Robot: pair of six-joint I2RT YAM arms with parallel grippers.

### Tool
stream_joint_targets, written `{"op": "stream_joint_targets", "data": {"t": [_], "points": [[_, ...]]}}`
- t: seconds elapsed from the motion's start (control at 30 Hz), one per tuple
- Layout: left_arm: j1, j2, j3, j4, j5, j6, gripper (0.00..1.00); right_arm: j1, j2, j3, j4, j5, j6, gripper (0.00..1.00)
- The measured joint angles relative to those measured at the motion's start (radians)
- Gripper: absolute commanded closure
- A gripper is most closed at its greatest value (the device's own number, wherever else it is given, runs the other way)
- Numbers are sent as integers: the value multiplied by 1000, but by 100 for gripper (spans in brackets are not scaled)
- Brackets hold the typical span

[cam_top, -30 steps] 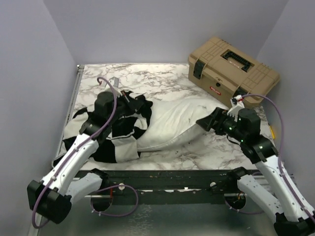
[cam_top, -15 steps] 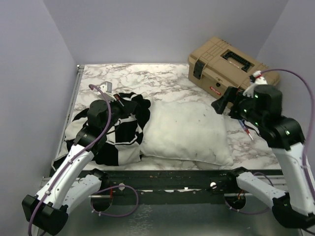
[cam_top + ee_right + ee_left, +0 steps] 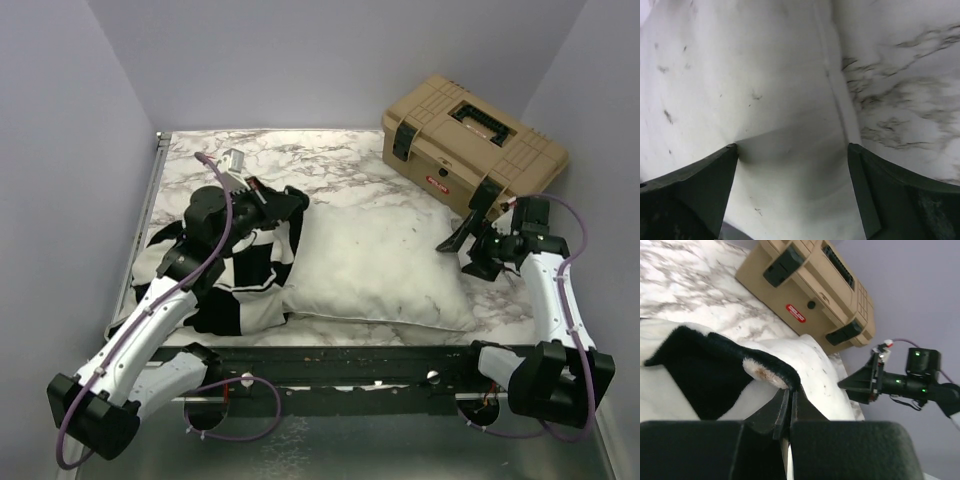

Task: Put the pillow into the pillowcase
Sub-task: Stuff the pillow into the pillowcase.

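The white pillow [image 3: 375, 265] lies flat in the middle of the marble table, its left end against the black-and-white checked pillowcase [image 3: 225, 280]. My left gripper [image 3: 285, 200] is shut on the pillowcase's upper edge and holds it lifted over the pillow's left end. In the left wrist view the shut gripper [image 3: 790, 396] pinches the fuzzy black fabric of the pillowcase [image 3: 715, 370], with the pillow [image 3: 825, 375] beyond. My right gripper [image 3: 462, 228] is open at the pillow's right edge. In the right wrist view the right gripper [image 3: 792, 150] spans bare pillow [image 3: 740, 75] and grips nothing.
A tan toolbox [image 3: 470, 145] stands at the back right, just behind my right gripper. Bare marble table [image 3: 330, 165] shows behind the pillow and at the right [image 3: 900, 75]. Grey walls close in both sides and the back.
The right gripper opened off the pillow's end, rose, then came down at the pillow's right edge. The pillow dropped and spread flat. The left gripper shifted slightly with the case edge.
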Motion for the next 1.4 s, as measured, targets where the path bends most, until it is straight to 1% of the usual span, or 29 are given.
{"op": "stream_joint_targets", "data": {"t": [0.03, 0.1, 0.13, 0.17, 0.27, 0.33, 0.37, 0.43, 0.5, 0.6, 0.67, 0.7, 0.77, 0.8, 0.83, 0.9, 1.0, 1.07, 1.1, 1.2, 1.3, 1.37, 1.4], "points": [[-14, 19, 0, 8, 4, -17, 100, -13, 2, -33, 26, -60, 2, 20], [-52, 55, 3, 23, 5, -36, 100, -17, 1, -111, 101, -184, 17, 47], [-89, 83, 8, 34, 0, -48, 100, -17, -3, -159, 153, -246, 37, 56], [-119, 106, 14, 44, -2, -56, 100, -18, -9, -209, 212, -303, 64, 64], [-278, 200, 50, 74, -44, -66, 100, -20, -44, -367, 390, -446, 173, 82], [-396, 266, 83, 88, -90, -65, 100, -20, -71, -433, 467, -506, 225, 95], [-459, 303, 101, 90, -117, -60, 100, -20, -85, -455, 500, -531, 246, 99], [-586, 385, 149, 92, -172, -47, 100, -19, -116, -492, 581, -576, 298, 100], [-684, 451, 189, 93, -216, -38, 100, -18, -158, -536, 676, -611, 363, 100], [-822, 550, 259, 91, -278, -24, 100, 0, -214, -597, 818, -640, 467, 100], [-893, 604, 305, 89, -301, -17, 100, 23, -238, -626, 911, -655, 540, 100], [-923, 624, 323, 82, -311, -15, 98, 29, -243, -629, 928, -661, 557, 100], [-962, 650, 363, 31, -333, -13, 69, 37, -251, -620, 919, -671, 553, 100], [-972, 652, 375, -3, -344, -10, 58, 39, -256, -604, 882, -672, 530, 100], [-977, 652, 382, -29, -360, -16, 51, 41, -258, -581, 832, -672, 497, 100], [-979, 639, 392, -101, -420, -16, 42, 44, -267, -536, 741, -668, 431, 100], [-964, 563, 387, -249, -554, -64, 35, 46, -293, -496, 638, -655, 362, 100], [-939, 486, 376, -317, -609, -111, 31, 47, -300, -481, 586, -639, 330, 100], [-912, 420, 367, -359, -644, -142, 30, 48, -300, -477, 568, -630, 321, 100], [-851, 259, 361, -439, -735, -201, 22, 48, -291, -467, 542, -612, 307, 100], [-829, 146, 375, -511, -822, -242, 17, 48, -261, -460, 541, -608, 303, 100], [-811, 116, 391, -567, -859, -264, 15, 48, -232, -451, 541, -608, 301, 100], [-785, 106, 400, -599, -870, -270, 14, 48, -217, -445, 542, -608, 300, 100]]}}
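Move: The left hand holds the pillowcase's far edge. The cloth's bulk lies about 19 cm to its left, 9 cm back and 29 cm lower, and the pillow's middle some 20 cm to its right, 4 cm back and 27 cm below. The open right hand is over the pillow's right end, with the pillow's middle about 19 cm to its left, level and 9 cm lower. From the right hand, the toolbox is some 24 cm ahead and 5 cm right. Right and back towards its base, sinking, the left hand sweeps the held pillowcase edge some 35 cm across the pillow's near side. It opens, lets go, and returns left and forward, rising about 10 cm, still open. Meanwhile the right hand shifts about 10 cm left, dips, rolls some 35 degrees left side up, and closes to pinch the pillow's right end, rising a little before easing down. ##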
